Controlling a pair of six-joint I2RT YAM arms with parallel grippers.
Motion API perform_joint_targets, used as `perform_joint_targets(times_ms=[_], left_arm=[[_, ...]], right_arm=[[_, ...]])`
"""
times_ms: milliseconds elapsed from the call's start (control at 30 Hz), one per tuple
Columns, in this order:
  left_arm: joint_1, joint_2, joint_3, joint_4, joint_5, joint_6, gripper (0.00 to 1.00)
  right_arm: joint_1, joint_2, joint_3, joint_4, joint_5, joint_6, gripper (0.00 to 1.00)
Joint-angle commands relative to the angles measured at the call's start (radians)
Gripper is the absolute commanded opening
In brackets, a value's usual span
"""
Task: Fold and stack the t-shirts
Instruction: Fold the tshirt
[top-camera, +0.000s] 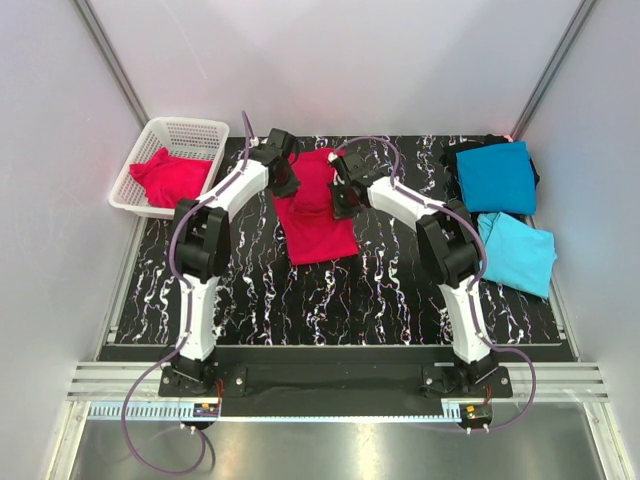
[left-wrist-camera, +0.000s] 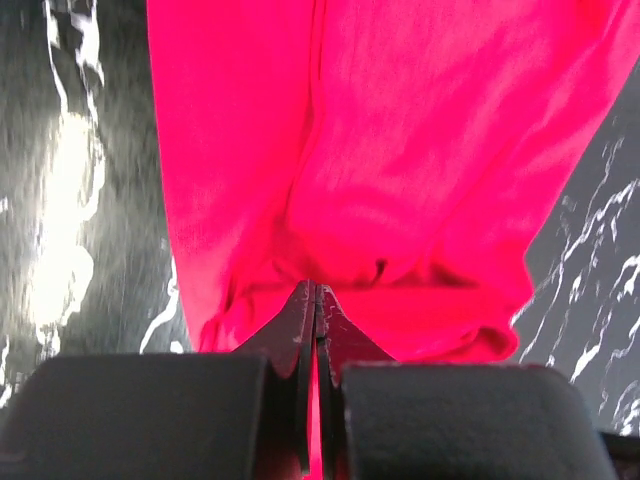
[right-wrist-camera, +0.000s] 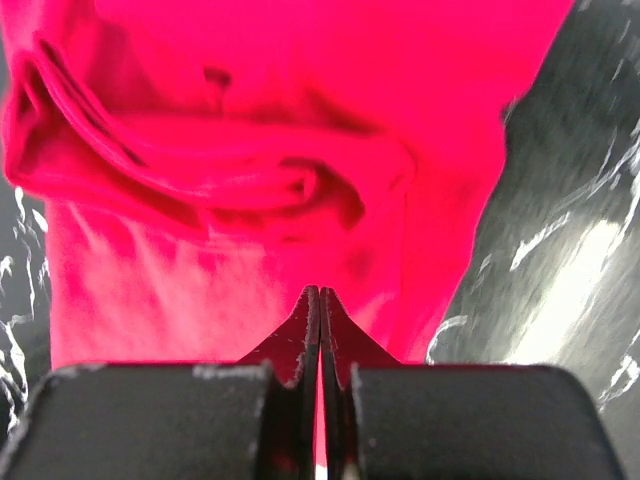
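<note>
A crimson-red t-shirt (top-camera: 322, 235) lies lengthwise on the black marbled table, its middle bunched between the two arms. My left gripper (top-camera: 289, 181) is at the left side, shut on the red t-shirt (left-wrist-camera: 400, 150), and cloth puckers at the tips of the gripper (left-wrist-camera: 316, 286). My right gripper (top-camera: 341, 201) is at the right side, also shut on the red t-shirt (right-wrist-camera: 250, 120), with a rolled fold lying just beyond the gripper (right-wrist-camera: 320, 291). A folded teal-blue t-shirt (top-camera: 497, 176) and a folded sky-blue t-shirt (top-camera: 518, 253) lie at the right edge.
A white mesh basket (top-camera: 186, 127) at the far left corner holds another crumpled red t-shirt (top-camera: 171, 176). White walls close in the table on three sides. The arm bases (top-camera: 200, 370) stand at the near edge.
</note>
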Motion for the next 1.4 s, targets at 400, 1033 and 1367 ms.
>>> perform_joint_targets(times_ms=[400,1033,1367], left_arm=[[0.019,-0.189,-0.147,0.159,-0.095,0.074,0.00],[-0.001,-0.214,-0.283,0.164,0.124,0.121,0.39],[-0.028,-0.347,-0.484,0.210,0.141,0.089,0.45]], right_arm=[[-0.006,0.337,0.616,-0.141,0.052,-0.056,0.00],[-0.011,0.086,0.362,-0.088,0.279,-0.088,0.35],[-0.022,-0.174,-0.064,0.036,0.310,-0.004,0.42]])
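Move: Across the middle of the red t-shirt a raised fold ridge lies about 3 cm back and 5 cm right of the left hand, 5 cm below it; from the right hand it is some 3 cm ahead and 6 cm left, just below. The shirt's left edge is about 8 cm back, 2 cm left and 6 cm under the left hand, its right edge 3 cm ahead, 5 cm right and 2 cm under the right. The basket stands roughly 25 cm left of the left hand, 5 cm farther out. Sweeping its shut fingertips forward and somewhat left over the ridge, the right hand goes about 10 cm nearly level, then draws back and right while opening, lifting off to above the shirt's right edge. The left hand edges forward and left, backs off and rises, then comes back and down, some 10 cm back in all from its farthest reach, opening and turning about 10 degrees clockwise, to bring its parted fingers over the left edge. ##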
